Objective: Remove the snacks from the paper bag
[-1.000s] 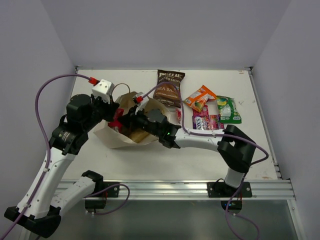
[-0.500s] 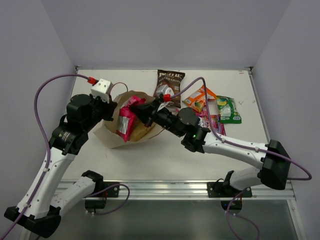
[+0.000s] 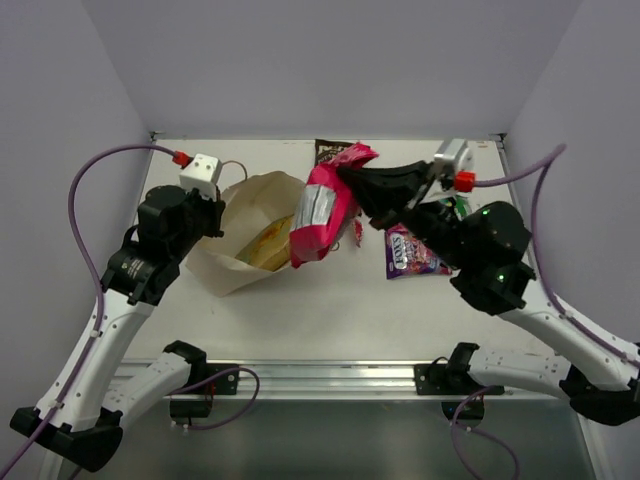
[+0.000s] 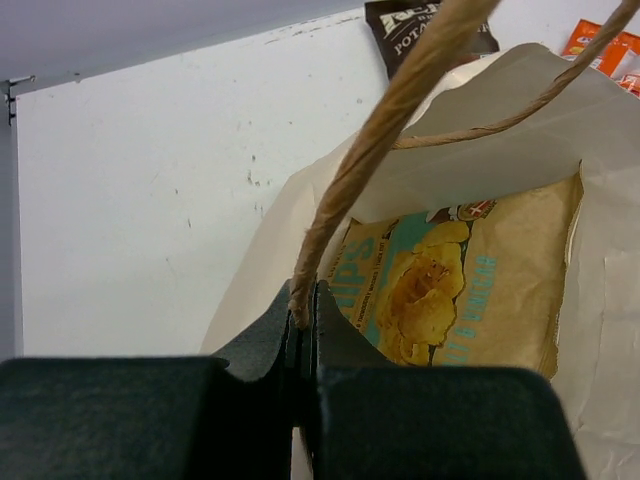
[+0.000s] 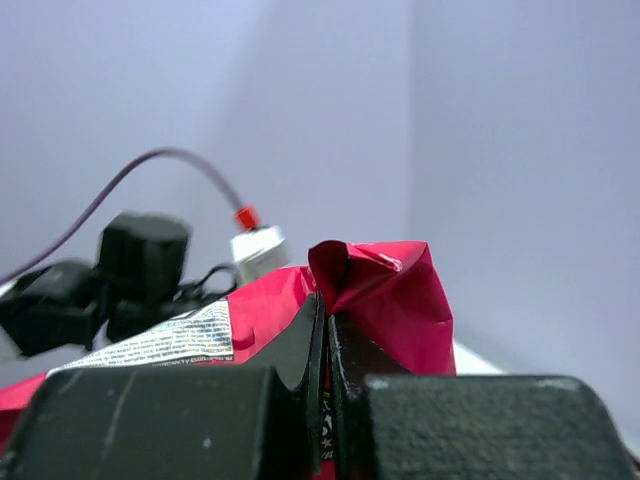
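The beige paper bag [image 3: 228, 262] stands upright at the left, mouth open upward. My left gripper [image 3: 217, 217] is shut on its brown cord handle [image 4: 345, 200], pinched at the fingertips [image 4: 303, 312]. A tan-yellow chip bag [image 4: 455, 290] lies inside the bag [image 4: 500, 160]. My right gripper [image 3: 348, 174] is shut on the top corner of a magenta-pink snack packet [image 3: 318, 212], which hangs in the air just right of the bag's mouth. In the right wrist view the jaws [image 5: 326, 322] pinch the crumpled pink foil [image 5: 385, 290].
On the table lie a dark brown chip bag [image 3: 330, 150] at the back, a purple packet [image 3: 408, 252] and a tiny red one [image 3: 357, 232]. An orange packet [image 4: 600, 48] shows past the bag. My right arm hides the table behind it.
My right arm has pulled the pink packet out of the bag, lifting it up and to the right. The left gripper has kept its hold on the handle.
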Robot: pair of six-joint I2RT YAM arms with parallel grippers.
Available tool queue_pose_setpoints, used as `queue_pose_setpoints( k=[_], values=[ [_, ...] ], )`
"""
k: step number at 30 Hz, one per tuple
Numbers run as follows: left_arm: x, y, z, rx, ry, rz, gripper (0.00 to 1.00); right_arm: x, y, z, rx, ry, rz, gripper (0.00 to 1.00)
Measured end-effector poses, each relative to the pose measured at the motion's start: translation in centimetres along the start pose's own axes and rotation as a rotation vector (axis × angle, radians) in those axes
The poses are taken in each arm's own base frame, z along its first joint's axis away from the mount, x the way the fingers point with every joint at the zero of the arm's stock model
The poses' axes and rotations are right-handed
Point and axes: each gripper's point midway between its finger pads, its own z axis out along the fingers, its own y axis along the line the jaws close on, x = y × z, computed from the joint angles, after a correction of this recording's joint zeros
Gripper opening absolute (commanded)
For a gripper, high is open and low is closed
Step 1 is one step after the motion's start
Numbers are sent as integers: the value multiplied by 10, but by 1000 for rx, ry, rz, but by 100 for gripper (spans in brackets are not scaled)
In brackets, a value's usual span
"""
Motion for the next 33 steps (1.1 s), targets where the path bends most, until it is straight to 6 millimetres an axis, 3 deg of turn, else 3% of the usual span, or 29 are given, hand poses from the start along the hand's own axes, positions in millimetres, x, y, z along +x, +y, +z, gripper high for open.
queue_pose_setpoints(
  k=[3,6,11,14,17,21,23,27,29,33],
  values=[
    [0,2,0,-11,-1,0,0,-35,-35,-15,119,-47,-57,0],
    [0,3,0,-18,-1,0,0,-48,-81,-33,273,-51,-121,0],
    [7,5,3,-28,13,2,0,-33,-155,-52,487,19,-198,0],
    [10,5,4,-28,18,3,0,-6,-218,-62,628,104,-232,0],
    [10,4,3,-26,16,2,0,33,-281,-72,739,206,-241,0],
    [8,1,1,-8,8,1,0,111,-370,-92,860,380,-237,0],
    [8,0,0,2,5,0,0,148,-403,-99,888,460,-235,0],
    [7,-3,-1,19,0,0,0,212,-450,-109,894,569,-225,0],
    [7,-4,-2,26,-2,0,0,222,-464,-103,882,574,-228,0],
    [10,-6,-2,36,-1,0,0,221,-487,-75,855,551,-235,0]
  ],
)
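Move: The right hand already holds the red chip packet high beside the paper bag. The empty far patch it is being taken to lies about 45 cm ahead, 20 cm to the right and some 50 cm below. On the table, the orange packet is some 34 cm ahead and 22 right, the brown chip bag 42 ahead and 4 right, the green packet 25 ahead and 36 right. From the left hand, the patch lies about 36 cm ahead, 40 right, 30 below. Still pinching the red packet by its top end, the right hand swings right, then sweeps mainly forward and down towards the clear patch beyond the orange packet, about 40 cm forward, 20 right and 27 lower, levelling out at the end. On the way the hand swivels roughly 50 degrees clockwise and tips downward, fingers staying shut; the left keeps its grip at the paper bag's handle, almost in place. ##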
